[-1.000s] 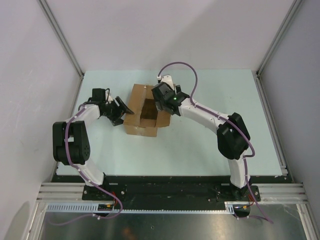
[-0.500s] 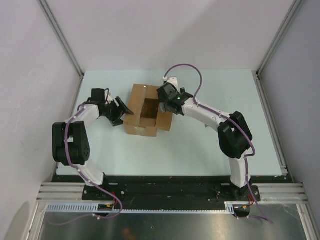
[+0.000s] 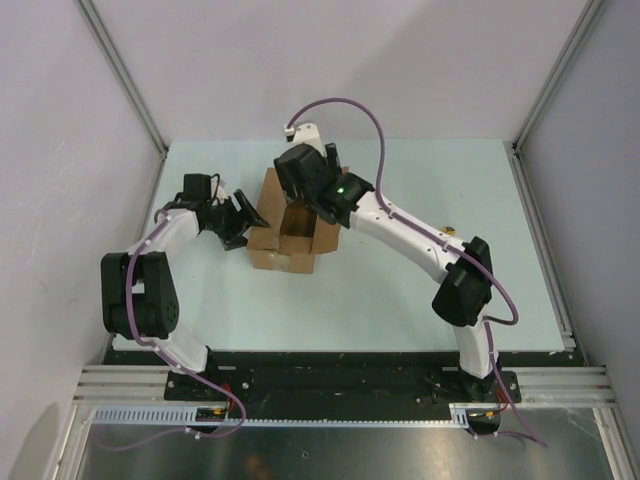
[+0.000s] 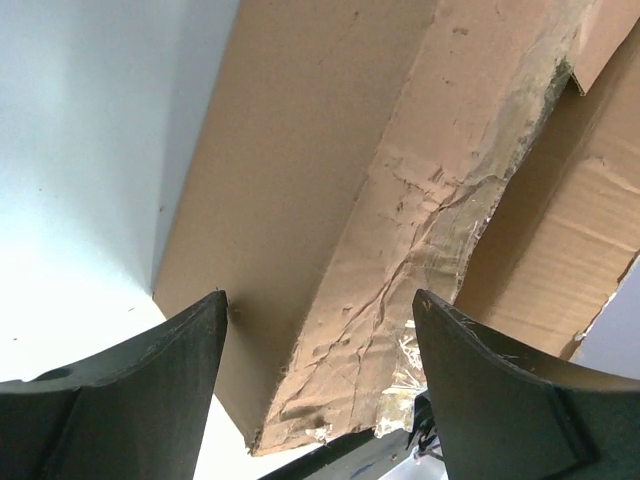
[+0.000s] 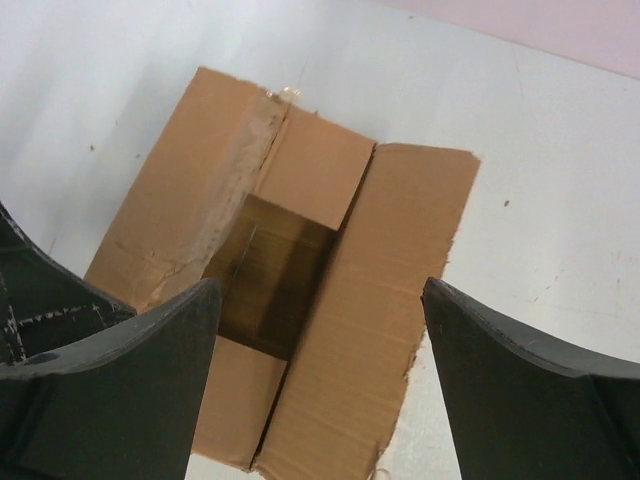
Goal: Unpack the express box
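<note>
The express box, a brown cardboard carton, stands at mid table with its top flaps spread open. Its dark inside shows in the right wrist view; I cannot tell what is in it. My right gripper hangs open above the box's far edge, its jaws wide apart. My left gripper is open against the box's left side, its jaws either side of the torn left flap without closing on it.
The pale green table ends at metal rails on the left and right. White walls stand close behind. The right arm reaches across the table's middle right.
My right gripper has risen and moved left and back, from the box's right flap to above its far edge. The left gripper has stayed at the box's left flap.
</note>
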Available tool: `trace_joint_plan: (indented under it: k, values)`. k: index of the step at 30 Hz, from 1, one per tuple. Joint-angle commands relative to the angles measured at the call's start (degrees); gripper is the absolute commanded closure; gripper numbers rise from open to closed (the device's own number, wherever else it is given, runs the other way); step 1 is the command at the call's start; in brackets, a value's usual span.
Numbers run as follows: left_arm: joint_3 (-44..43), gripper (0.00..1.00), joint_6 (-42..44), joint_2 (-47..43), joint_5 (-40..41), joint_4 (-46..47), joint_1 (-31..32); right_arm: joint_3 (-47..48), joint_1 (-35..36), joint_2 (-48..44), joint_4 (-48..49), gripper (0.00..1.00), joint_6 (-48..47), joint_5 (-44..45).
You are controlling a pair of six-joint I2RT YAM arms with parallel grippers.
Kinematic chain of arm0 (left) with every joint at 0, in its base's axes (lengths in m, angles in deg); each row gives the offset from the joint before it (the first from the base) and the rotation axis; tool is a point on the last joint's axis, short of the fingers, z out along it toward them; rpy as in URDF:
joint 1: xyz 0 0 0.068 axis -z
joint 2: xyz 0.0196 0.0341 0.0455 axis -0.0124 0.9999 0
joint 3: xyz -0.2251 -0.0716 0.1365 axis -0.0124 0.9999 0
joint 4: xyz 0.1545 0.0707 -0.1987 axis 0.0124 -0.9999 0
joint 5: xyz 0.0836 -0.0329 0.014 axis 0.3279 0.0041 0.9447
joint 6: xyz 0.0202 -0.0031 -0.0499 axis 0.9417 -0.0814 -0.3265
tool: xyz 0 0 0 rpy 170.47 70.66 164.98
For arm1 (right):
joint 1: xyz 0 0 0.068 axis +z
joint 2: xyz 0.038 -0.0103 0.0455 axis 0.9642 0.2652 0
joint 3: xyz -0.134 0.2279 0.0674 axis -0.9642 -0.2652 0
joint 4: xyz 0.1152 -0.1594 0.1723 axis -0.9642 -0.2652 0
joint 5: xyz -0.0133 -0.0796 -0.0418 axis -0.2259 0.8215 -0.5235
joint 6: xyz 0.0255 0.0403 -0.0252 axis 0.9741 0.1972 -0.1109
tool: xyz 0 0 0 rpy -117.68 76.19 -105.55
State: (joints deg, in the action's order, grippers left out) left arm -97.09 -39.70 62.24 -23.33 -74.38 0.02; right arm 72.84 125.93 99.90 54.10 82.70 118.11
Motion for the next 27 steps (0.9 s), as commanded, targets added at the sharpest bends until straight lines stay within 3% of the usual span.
trace_joint_plan:
  k: [1,7,19,23,27]
  values:
    - [-2.0,0.2,1.8,-3.2,1.0,-0.4,0.2,1.3,-0.2,3.9,-2.1,0.14,-0.3,0.6]
    - [-2.6,0.2,2.3,-3.6,1.5,-0.4,0.2,-2.2,-3.0,6.2,0.2,0.1,3.7,-5.1]
    - [-5.1,0.19,4.5,-6.5,7.1,-0.4,3.7,-11.4,-7.9,7.9,5.7,0.16,10.6,-17.1]
    - [-6.7,0.18,6.0,-9.2,13.1,-0.3,5.3,-13.1,-9.1,8.5,8.0,0.25,12.4,-20.6]
    - [-9.1,0.17,10.1,-11.4,19.0,0.0,9.3,-13.7,-9.7,9.1,9.1,0.48,12.7,-22.9]
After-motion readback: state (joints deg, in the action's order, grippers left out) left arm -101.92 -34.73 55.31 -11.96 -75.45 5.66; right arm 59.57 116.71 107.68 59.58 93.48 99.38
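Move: The flap on my right side of the open box lies under my right hand, about 18 cm below, some 4 cm to the right and a centimetre nearer me. The box opening is roughly 5 cm left of that hand, 2 cm back and 20 below; the left flap is about 10 cm left, 1 cm back and 16 below. From my left hand the right flap is some 18 cm right and 4 ahead, about level. I drop my right hand some 16 cm onto the right flap, easing slightly forward and to the right, tipping the fingers about 20 degrees further down and starting to close them late on. They come down about the flap near its fold, right fingertip seeming to touch its face. My left hand, fingers still open, rises about 5 cm away from the left flap and tips up. ##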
